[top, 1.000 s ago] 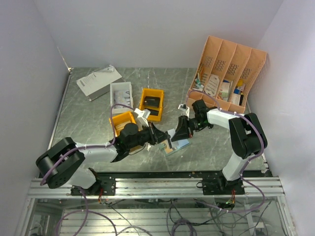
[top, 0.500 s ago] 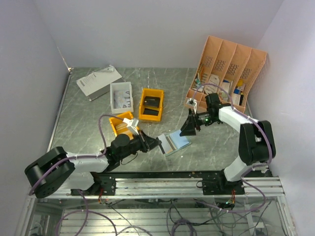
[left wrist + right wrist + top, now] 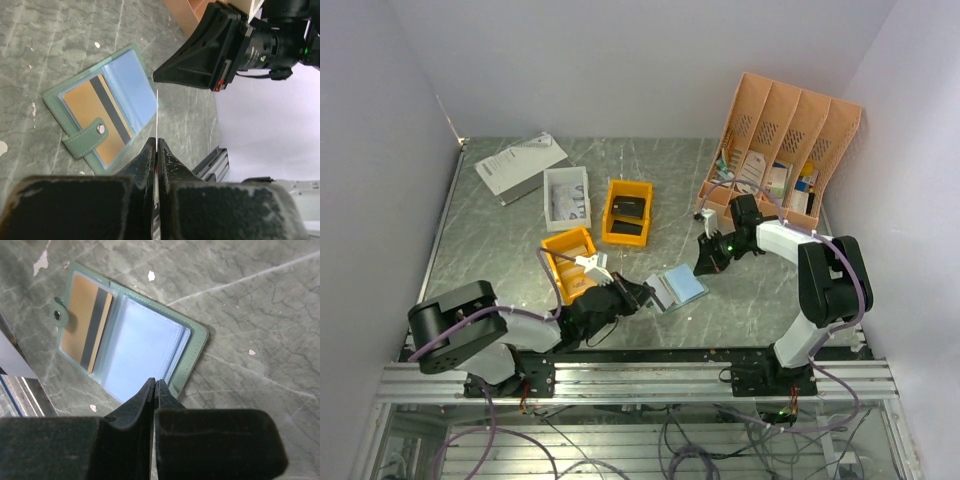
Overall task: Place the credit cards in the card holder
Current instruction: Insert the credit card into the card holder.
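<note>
The card holder [image 3: 678, 287] lies open on the grey marble table, green-edged and light blue inside. In the right wrist view [image 3: 140, 345] a tan card with a dark stripe [image 3: 87, 325] sits in its strap-side pocket. My left gripper [image 3: 642, 293] is just left of the holder and shut on a thin white card seen edge-on [image 3: 157, 112], which stands above the holder [image 3: 125, 95]. My right gripper [image 3: 703, 264] hangs over the holder's right edge. Its jaws are pressed together [image 3: 155, 382] with nothing visible between them. It also shows in the left wrist view [image 3: 200, 65].
A peach desk organiser [image 3: 782, 150] full of papers stands at the back right. Two yellow bins [image 3: 627, 210] [image 3: 568, 258], a white tray [image 3: 566, 196] and a white-grey box [image 3: 520, 166] lie to the left. The table's metal front rail [image 3: 640, 375] runs just beyond the holder.
Both grippers moved lower by the holder. The left arm drew back toward its base, then came in low by the holder's left edge. The right gripper moved to the right edge.
</note>
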`<control>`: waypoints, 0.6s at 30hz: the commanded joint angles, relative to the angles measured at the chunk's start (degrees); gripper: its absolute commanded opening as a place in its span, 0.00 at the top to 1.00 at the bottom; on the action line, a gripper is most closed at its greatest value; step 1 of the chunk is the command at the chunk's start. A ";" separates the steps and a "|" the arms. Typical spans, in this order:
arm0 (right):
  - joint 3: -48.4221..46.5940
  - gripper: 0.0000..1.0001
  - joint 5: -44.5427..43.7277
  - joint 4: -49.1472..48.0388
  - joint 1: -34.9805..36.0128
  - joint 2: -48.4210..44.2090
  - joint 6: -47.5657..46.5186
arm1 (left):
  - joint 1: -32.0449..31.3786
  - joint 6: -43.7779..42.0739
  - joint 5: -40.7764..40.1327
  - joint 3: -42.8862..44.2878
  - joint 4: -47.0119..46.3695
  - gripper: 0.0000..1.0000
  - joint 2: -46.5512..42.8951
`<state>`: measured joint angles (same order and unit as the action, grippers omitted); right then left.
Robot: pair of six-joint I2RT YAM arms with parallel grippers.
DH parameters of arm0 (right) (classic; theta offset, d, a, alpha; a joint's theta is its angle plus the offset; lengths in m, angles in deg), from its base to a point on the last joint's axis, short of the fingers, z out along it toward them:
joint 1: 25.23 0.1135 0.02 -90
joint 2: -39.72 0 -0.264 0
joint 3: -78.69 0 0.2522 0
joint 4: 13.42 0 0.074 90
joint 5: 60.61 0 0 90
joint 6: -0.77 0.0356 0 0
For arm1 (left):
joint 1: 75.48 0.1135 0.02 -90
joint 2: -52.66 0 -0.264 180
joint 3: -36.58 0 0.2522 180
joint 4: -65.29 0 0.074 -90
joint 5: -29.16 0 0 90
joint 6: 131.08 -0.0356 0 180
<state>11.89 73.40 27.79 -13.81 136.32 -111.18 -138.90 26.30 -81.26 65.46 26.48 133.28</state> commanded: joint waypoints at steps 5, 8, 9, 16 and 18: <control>-2.39 1.00 -2.85 0.25 0.96 2.09 0.49 | -1.95 4.96 -14.19 5.92 0.53 0.93 6.64; -2.34 1.00 -3.37 -0.03 0.89 2.17 0.81 | -2.73 6.79 -17.85 7.02 0.08 0.93 9.70; -2.30 1.00 -3.54 -0.11 0.84 2.06 0.90 | -2.83 7.53 -18.37 7.25 -1.02 0.93 11.12; -2.28 1.00 -5.33 -0.70 0.88 1.97 1.17 | -4.16 9.07 -19.89 7.86 -9.82 0.93 20.18; -2.17 1.00 -5.60 -0.78 0.88 2.15 1.34 | -4.15 8.86 -19.68 8.07 -11.32 0.93 21.72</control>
<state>10.65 69.03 27.79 -13.00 138.03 -110.42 -142.53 35.35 -96.61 72.17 22.24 152.75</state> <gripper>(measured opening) 0.006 0.072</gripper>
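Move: The left gripper holds the white card about 9 cm above the table. The card holder's left page, with the gold card already in it, is centred roughly 3 cm ahead and 3 cm to its right. The blue page lies about 7 cm ahead and 9 cm to the right, and the yellow tray 12 cm ahead and 20 cm left. From the right gripper, the left page is some 9 cm left, 5 cm back and 2 cm lower. Bring the left gripper, keeping its pinch on the white card, about 3 cm forward and slightly right over the card holder's left page, turning some 15 degrees counter-clockwise on the way. Then sink steeply, so that it ends about 5 cm lower. Keep the right gripper shut and almost still by the holder's right edge. ##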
